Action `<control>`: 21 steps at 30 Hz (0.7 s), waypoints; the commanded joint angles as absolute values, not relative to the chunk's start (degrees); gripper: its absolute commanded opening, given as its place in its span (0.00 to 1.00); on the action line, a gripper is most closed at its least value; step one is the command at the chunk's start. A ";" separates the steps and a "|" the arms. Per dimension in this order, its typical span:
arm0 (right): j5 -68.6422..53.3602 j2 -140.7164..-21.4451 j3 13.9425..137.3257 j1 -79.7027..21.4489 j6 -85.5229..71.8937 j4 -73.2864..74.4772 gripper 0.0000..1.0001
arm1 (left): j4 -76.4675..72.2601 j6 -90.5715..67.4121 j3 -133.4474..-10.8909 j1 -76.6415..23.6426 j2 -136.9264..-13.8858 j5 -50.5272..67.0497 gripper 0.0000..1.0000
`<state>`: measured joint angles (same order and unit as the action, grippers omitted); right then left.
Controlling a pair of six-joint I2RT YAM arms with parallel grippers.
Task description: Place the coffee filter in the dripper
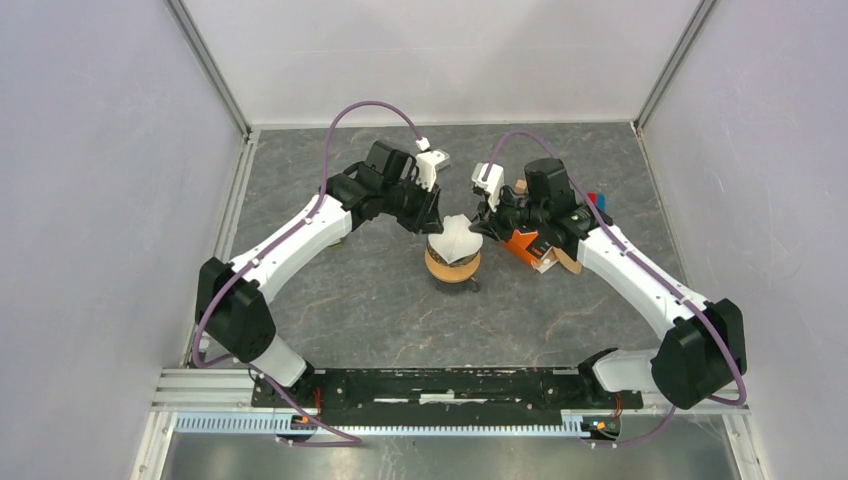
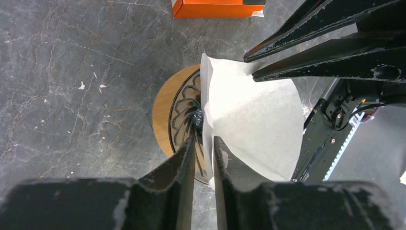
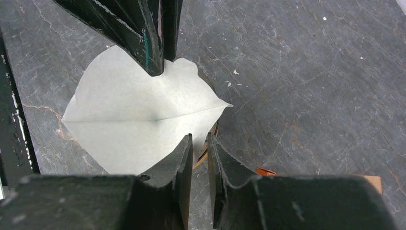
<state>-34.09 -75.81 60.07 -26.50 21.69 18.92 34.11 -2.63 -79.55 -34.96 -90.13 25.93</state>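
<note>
The white coffee filter (image 1: 456,240) stands up over the dripper (image 2: 184,112), a dark ribbed cone on a tan disc (image 2: 163,110). In the top view the filter hides only part of the dripper. My left gripper (image 2: 203,141) reaches the filter from the left; its jaws stand a narrow gap apart, with the filter's edge (image 2: 207,120) between them. My right gripper (image 3: 198,139) comes from the right, jaws also slightly apart, at the filter's (image 3: 139,120) near rim. Both grippers (image 1: 437,222) (image 1: 478,225) flank the paper.
An orange box (image 1: 525,245) lies just right of the dripper, under my right arm, and shows at the top of the left wrist view (image 2: 215,8). A small blue and red thing (image 1: 597,200) sits further right. Grey walls enclose the marbled table (image 1: 350,300).
</note>
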 commanded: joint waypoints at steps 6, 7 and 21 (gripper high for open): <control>-35.66 -75.84 59.16 -26.37 21.44 17.29 0.19 | 33.16 -0.47 -80.12 -34.94 -88.44 29.00 0.04; -35.73 -75.75 59.08 -26.42 21.45 17.17 0.19 | 33.15 -0.33 -79.97 -34.89 -88.36 29.09 0.02; -36.40 -76.09 58.26 -26.39 21.95 16.64 0.02 | 32.35 1.92 -77.50 -34.98 -87.45 25.18 0.02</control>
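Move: The coffee filter stands half-folded between the two hands, its middle about 3 cm to the left hand's right, 2 cm back and 3 cm lower; from the right hand it is about 4 cm left, 2 cm back and 3 cm down. The dripper is right under it, its middle some 6 cm below either hand. The coffee box lies roughly 13 cm to the right hand's right, 7 cm farther out and 18 cm down. The filter's upper edge is pinched from both sides: the left fingers, already astride it, shut almost in place, then sink about 1 cm towards the dripper. The right fingers narrow to closed on their side of the edge while that hand eases down some 1 cm and slightly back. Neither wrist turns noticeably. ##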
